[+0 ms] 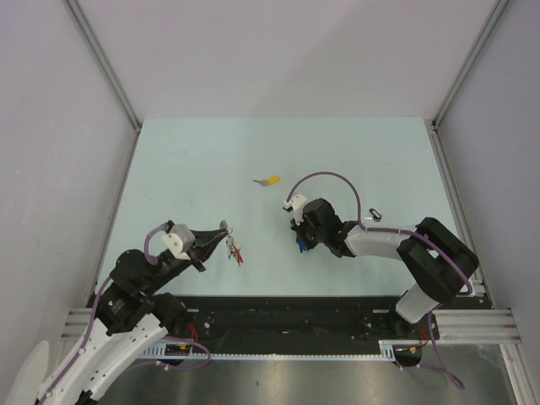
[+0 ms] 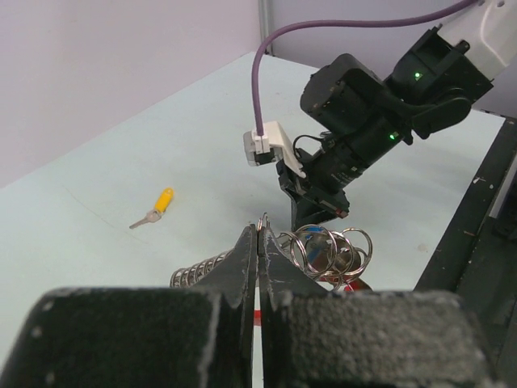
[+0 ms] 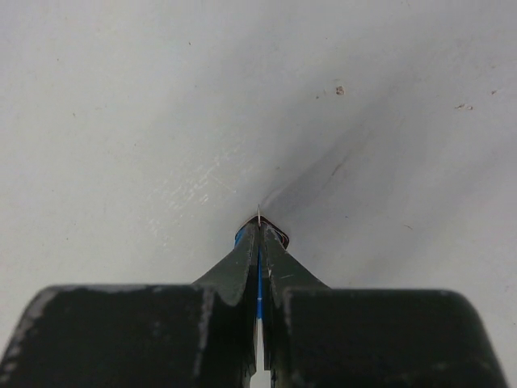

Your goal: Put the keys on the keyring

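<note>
My left gripper [image 1: 224,240] is shut on the keyring [image 2: 326,246]. In the left wrist view a thin silver ring is pinched at the fingertips of that gripper [image 2: 261,231]. Several silver loops and a coiled chain [image 2: 196,273] hang beside it, and the red strap [image 1: 239,254] dangles below. My right gripper [image 1: 300,245] is shut on a blue-capped key [image 3: 241,236], which sits edge-on between the jaws just above the table. The two grippers are a short way apart, the right one facing the left. A yellow-capped key [image 1: 270,180] lies on the table farther back.
A black-capped key lies on the pale table [image 1: 194,169] behind the right arm. The purple cable [image 1: 325,177] arches above the right wrist. Grey walls enclose the table on three sides.
</note>
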Motion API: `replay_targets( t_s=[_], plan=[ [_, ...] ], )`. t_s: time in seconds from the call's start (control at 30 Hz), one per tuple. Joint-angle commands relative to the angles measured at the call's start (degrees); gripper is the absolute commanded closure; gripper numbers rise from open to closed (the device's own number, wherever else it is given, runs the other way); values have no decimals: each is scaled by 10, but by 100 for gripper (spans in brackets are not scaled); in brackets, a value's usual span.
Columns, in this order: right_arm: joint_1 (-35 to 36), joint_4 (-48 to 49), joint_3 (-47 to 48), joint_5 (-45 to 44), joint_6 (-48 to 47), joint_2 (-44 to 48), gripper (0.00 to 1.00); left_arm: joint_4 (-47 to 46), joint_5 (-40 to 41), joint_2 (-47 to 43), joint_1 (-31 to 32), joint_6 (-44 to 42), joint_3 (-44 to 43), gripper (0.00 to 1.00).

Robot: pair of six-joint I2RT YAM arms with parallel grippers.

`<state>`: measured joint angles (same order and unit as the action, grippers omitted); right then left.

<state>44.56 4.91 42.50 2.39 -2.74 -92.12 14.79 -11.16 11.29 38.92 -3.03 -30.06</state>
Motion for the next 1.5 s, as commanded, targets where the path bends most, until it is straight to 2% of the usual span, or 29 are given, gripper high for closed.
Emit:
replay_targets(
  t_s=[0.0, 0.07, 0.1, 0.13, 0.23, 0.33, 0.43, 0.53, 0.7, 0.87, 1.07, 1.27, 1.47],
  plan=[
    [9, 87, -38, -11, 5, 20, 100, -17, -14, 8, -11, -5, -3, 100],
    [16, 92, -51, -20, 4, 25, 95, -18, -18, 8, -14, -3, -3, 100],
    [18, 90, -53, -24, 5, 32, 89, -19, -19, 10, -15, -1, -2, 100],
    [20, 87, -54, -24, 5, 40, 79, -19, -20, 9, -16, 0, -2, 100],
    [32, 72, -54, -42, 5, 86, 66, -24, -23, 5, -16, 4, 2, 100],
    [38, 60, -53, -44, 11, 160, 56, -31, -29, 6, -16, 10, 3, 100],
    [47, 56, -54, -45, 21, 247, 51, -41, -33, 8, -17, 21, 5, 100],
    [77, 80, -54, -44, 38, 308, 49, -58, -46, 13, -17, 43, 11, 100],
    [140, 172, -54, -62, 48, 335, 47, -92, -72, 33, -17, 72, 20, 100],
    [204, 276, -54, -82, 49, 317, 47, -124, -77, 37, -17, 93, 29, 100],
    [267, 366, -54, -145, 29, 284, 47, -145, -85, 39, -17, 110, 39, 100],
    [294, 425, -55, -210, 6, 247, 49, -186, -108, 44, -17, 124, 49, 100],
    [297, 438, -54, -225, 1, 235, 51, -208, -123, 48, -17, 130, 57, 100]
  ],
)
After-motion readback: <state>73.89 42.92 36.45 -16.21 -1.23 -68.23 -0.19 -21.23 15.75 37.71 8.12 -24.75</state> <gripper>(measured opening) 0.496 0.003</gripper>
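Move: My right hand, shut on the blue key down at the table, is bound for the keyring, which lies about 12 cm back, 16 cm to its left and some 21 cm above. The yellow key is roughly 16 cm ahead and 8 cm left of it, the black clip 7 cm ahead and 19 cm right. My left hand already holds the keyring by its wire end; the blue key lies some 11 cm ahead of that hand, 19 cm right and 26 cm below. I open my right fingers to about half, letting go of the blue key, then lift steeply some 26 cm, swinging left and back about 11 cm each towards the keyring while my wrist tips up from its downward slant to near level. My left hand keeps its pinch on the keyring, carries it some 3 cm right to meet the right hand, and turns slightly clockwise. ##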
